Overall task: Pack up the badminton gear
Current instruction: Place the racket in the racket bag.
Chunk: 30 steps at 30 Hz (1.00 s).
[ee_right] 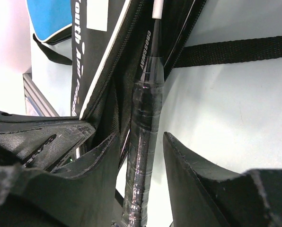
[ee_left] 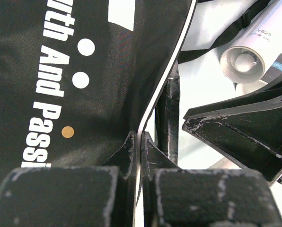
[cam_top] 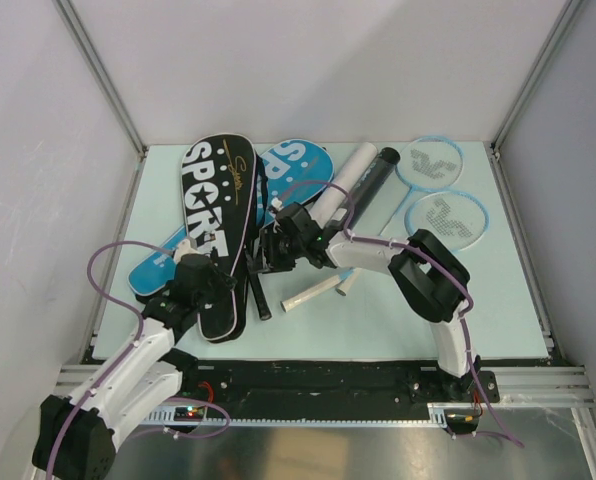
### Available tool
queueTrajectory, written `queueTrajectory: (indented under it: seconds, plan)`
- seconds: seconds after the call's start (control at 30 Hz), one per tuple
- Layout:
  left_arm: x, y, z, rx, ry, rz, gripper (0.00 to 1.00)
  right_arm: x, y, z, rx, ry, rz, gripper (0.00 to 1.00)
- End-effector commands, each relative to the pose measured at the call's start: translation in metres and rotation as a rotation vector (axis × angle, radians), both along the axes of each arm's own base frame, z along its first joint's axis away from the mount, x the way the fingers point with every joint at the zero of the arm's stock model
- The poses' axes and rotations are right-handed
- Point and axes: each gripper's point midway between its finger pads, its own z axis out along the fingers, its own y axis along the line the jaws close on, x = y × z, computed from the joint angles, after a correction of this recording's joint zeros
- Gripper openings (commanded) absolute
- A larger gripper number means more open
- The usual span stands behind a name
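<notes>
The black "SPORT" cover [cam_top: 218,225] lies left of centre over a blue cover [cam_top: 296,163]. My left gripper [cam_top: 215,283] is shut on the black cover's white-piped edge [ee_left: 142,124]. A black wrapped racket handle [ee_right: 143,151] sticks out of that cover's open side. My right gripper [ee_right: 140,142] stands open around the handle, with a gap on its right side. Two light-blue rackets [cam_top: 444,214] lie at the back right, their white handles [cam_top: 313,291] reaching the middle. A white tube [cam_top: 350,170] and a black tube [cam_top: 375,178] lie side by side at the back.
A black strap [ee_right: 235,49] lies across the mat beside the cover. The white tube's end [ee_left: 242,64] points at the left wrist camera, right of the cover. Metal posts and walls enclose the mat [cam_top: 478,300] on three sides.
</notes>
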Motion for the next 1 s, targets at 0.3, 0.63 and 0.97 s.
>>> queueTrajectory:
  seconds: [0.3,0.63,0.97]
  plan:
    - [0.013,-0.016,0.048,-0.118,-0.124,-0.016,0.00,-0.012,0.035,0.009,0.143,0.052,0.042,0.24]
    - [0.005,-0.022,0.055,-0.189,-0.151,-0.033,0.00,-0.004,0.064,0.055,0.416,0.052,0.015,0.18]
    - [0.001,-0.021,0.042,-0.197,-0.120,-0.018,0.00,-0.005,0.066,0.041,0.404,0.058,0.016,0.21]
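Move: The racket handle lies just below the right hand's open fingers, which straddle it; its middle is about 4 cm back from that hand and 3 cm down. The bag rim, pinched by the left hand, is some 5 cm to the right hand's left and 3 cm back, level with it; a white grip lies 12 cm to its right, 6 cm back and 4 cm down. From the left hand the handle's middle is about 5 cm to the right, 1 cm back, 3 cm down. The racket handle is worked sideways in under the bag's raised rim: the right hand eases slightly back and down, its fingers closing from half open onto the handle, then sweeps about 6 cm left and a little up, rolling some 20 degrees so that its fingers point less steeply down. The left hand keeps its pinch on the rim and lifts it about 3.5 cm. ##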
